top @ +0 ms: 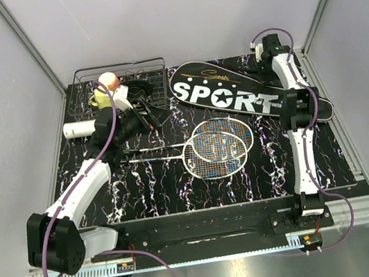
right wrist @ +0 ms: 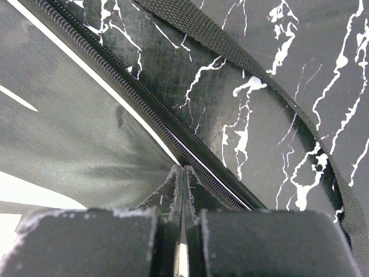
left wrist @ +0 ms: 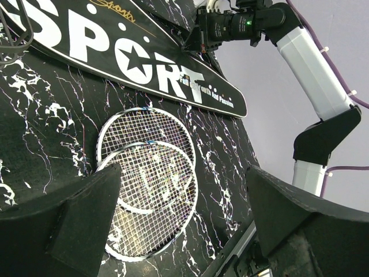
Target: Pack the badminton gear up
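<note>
The black "SPORT" bag (top: 247, 93) lies at the back right of the table, and is also seen in the left wrist view (left wrist: 132, 57). Two rackets (top: 218, 148) lie in front of it, their white-strung heads overlapping (left wrist: 147, 179) and their shafts running left. My right gripper (top: 262, 63) is shut, its tips (right wrist: 183, 173) pressed together right at the bag's zipper (right wrist: 144, 104); no pull tab shows between them. My left gripper (top: 133, 124) hangs open over the racket shafts, with nothing between its fingers (left wrist: 75, 225). A white tube (top: 79, 129) lies at the far left.
A black wire basket (top: 148, 65) stands at the back left with a yellow cup (top: 100, 95) and a pink one (top: 108, 80). A black webbing strap (right wrist: 248, 63) lies on the marbled table (top: 157, 185) beside the bag. Walls close in on both sides.
</note>
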Robot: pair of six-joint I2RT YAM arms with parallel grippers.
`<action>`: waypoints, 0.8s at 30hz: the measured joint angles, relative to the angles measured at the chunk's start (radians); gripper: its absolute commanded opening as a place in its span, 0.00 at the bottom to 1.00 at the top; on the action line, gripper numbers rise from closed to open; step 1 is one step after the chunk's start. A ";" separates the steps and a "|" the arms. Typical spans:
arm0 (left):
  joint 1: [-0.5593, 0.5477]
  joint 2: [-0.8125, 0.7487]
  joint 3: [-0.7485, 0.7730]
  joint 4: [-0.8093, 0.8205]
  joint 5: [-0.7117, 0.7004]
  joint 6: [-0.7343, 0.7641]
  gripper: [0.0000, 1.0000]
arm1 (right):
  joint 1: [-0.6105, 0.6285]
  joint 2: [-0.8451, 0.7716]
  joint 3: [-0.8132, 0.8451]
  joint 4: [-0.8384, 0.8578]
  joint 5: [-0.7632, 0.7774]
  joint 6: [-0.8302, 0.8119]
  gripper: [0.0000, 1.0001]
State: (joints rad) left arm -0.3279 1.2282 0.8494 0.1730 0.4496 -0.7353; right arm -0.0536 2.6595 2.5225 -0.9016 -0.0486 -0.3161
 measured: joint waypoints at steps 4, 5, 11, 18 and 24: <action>0.000 0.000 0.003 -0.008 0.000 0.008 0.92 | 0.013 -0.037 -0.044 -0.016 0.061 0.019 0.00; 0.000 0.000 0.004 -0.010 0.000 0.010 0.93 | 0.014 -0.053 -0.063 -0.027 0.065 0.032 0.00; 0.000 0.000 0.009 -0.017 0.000 0.016 0.92 | 0.011 -0.289 -0.341 -0.034 -0.045 0.156 0.00; 0.000 0.000 0.009 -0.018 0.000 0.021 0.92 | 0.010 -0.589 -0.639 0.050 -0.229 0.267 0.01; 0.000 0.000 0.009 -0.018 0.001 0.020 0.92 | 0.010 -0.599 -0.671 0.094 -0.197 0.264 0.71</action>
State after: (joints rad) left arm -0.3283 1.2285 0.8581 0.1551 0.4503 -0.7151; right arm -0.0441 2.0605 1.8519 -0.8074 -0.2455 -0.0517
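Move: The right hand has the far, zippered edge of the racket bag pinched just beyond the T of SPORT; the bag's middle lies about 8 cm to its left and 5 cm back, roughly 1 cm lower. The two racket heads sit some 29 cm back and 27 cm left of the hand, and the bag's loose strap runs about 5 cm ahead and 7 cm to the right. From the idle left hand the bag's middle is around 21 cm ahead, 36 cm right and 24 cm below. Fingers still shut on the zippered edge, the right hand hauls the bag back about 11 cm towards its base and the rackets, slowly at first and then fast, climbing some 10 cm and swinging about 6 cm left while the hand rolls nearly 20 degrees, its left side rising. At the top the backward pull stops, and the fingers open to about half and let go of the edge as the hand sinks back about a centimetre above the bag. ##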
